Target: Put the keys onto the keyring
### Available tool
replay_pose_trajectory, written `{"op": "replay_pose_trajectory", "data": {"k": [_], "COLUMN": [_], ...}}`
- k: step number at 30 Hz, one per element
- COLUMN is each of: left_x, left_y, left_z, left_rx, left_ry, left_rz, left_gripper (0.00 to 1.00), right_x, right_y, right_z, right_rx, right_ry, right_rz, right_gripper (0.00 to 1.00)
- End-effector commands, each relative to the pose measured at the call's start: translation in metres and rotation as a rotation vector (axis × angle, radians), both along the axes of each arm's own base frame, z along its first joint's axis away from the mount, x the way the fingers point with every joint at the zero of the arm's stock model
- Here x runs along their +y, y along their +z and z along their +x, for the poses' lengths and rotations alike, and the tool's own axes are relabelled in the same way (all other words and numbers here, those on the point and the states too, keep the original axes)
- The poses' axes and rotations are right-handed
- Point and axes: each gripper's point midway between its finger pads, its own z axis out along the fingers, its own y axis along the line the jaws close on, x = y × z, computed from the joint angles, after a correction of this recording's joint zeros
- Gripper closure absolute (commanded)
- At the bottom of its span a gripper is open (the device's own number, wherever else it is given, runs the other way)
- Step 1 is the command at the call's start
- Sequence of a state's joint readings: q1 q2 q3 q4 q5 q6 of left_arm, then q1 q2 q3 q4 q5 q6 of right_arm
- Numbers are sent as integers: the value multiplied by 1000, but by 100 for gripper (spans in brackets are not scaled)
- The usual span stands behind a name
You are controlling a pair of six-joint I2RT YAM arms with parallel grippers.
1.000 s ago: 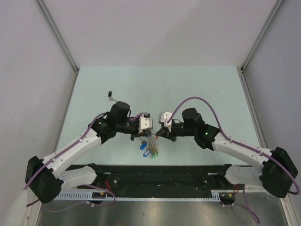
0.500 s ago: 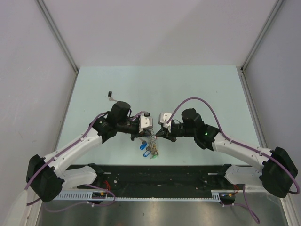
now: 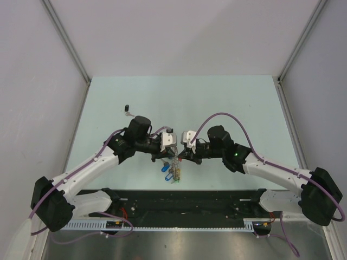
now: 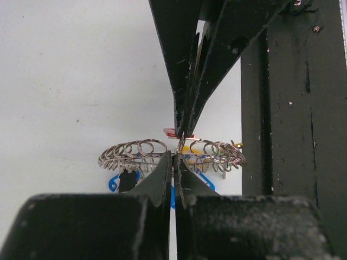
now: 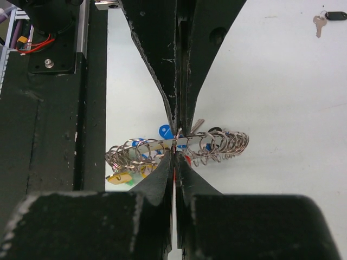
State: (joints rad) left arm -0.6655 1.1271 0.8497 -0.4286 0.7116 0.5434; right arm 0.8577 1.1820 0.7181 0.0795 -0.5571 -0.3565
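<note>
Both grippers meet tip to tip above the near middle of the table. My left gripper (image 3: 170, 157) (image 4: 176, 158) is shut on the wire of the keyring (image 4: 133, 151) (image 5: 222, 143), a silver ring fringed with several small rings. Its keys (image 3: 172, 172), blue, yellow and green headed, hang below it. My right gripper (image 3: 179, 156) (image 5: 174, 155) is shut on the red-headed key (image 4: 171, 131), a red sliver showing between its fingers (image 5: 162, 173), right against the ring's wire.
A single black-headed key (image 3: 128, 110) (image 5: 327, 17) lies on the pale table (image 3: 227, 103) at the back left, apart from the arms. The black rail (image 3: 173, 200) (image 4: 293, 108) runs along the near edge, just under the hanging keys.
The right gripper has crept a little to the left, closing on the left gripper's tips. The left gripper and the keyring have barely shifted.
</note>
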Motion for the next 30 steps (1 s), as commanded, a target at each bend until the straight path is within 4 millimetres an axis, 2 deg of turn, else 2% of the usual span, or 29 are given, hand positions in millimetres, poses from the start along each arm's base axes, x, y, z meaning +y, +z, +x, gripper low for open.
{"op": "replay_pose_trajectory", "data": {"k": [1, 4, 18, 21, 22, 28, 30], "left_x": [-18, -19, -22, -20, -20, -17, -17], "left_y": [32, 33, 28, 29, 29, 28, 28], "left_z": [-4, -4, -7, -4, -3, -1, 0], "left_rx": [-34, -33, -23, -33, -42, -62, -66], "left_ry": [-73, -71, -71, -53, -46, -34, -26], "left_rz": [-124, -129, -103, -97, -97, -93, -91], "left_gripper": [100, 100, 100, 100, 100, 100, 100], "right_x": [17, 17, 26, 22, 21, 10, 5], "right_y": [33, 35, 43, 41, 43, 49, 51], "right_z": [4, 8, 5, 7, 6, 5, 4], "right_rx": [-56, -55, -59, -61, -65, -72, -74], "right_ry": [10, -22, -18, -35, -39, -73, -87], "right_rz": [102, 111, 146, 133, 133, 119, 114], "right_gripper": [100, 100, 100, 93, 87, 68, 66]}}
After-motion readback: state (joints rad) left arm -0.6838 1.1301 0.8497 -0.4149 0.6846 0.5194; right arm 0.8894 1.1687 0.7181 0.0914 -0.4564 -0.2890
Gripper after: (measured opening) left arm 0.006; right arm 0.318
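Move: Both hands meet, fingertips a centimetre or so apart. The keyring hangs from the left fingers, its middle about 5 cm below both hands, level fore and aft, 1 cm to the left of the right hand and 1 cm to the right of the left. The red tag sits right under the right fingertips, about 2 cm down. From the right hand, the yellow tag hangs about 4 cm back, level sideways and 6 cm down; the black tag about 4 cm ahead, 3 cm left and 8 cm down. The right fingers let go of the small wire loop of the red-tagged key at the keyring: shut at first, they open late to about a third, standing either side of the loop. The right hand otherwise stays within half a centimetre, its wrist turning roughly 5 degrees clockwise. The left hand holds still and keeps its pinch on the keyring. ##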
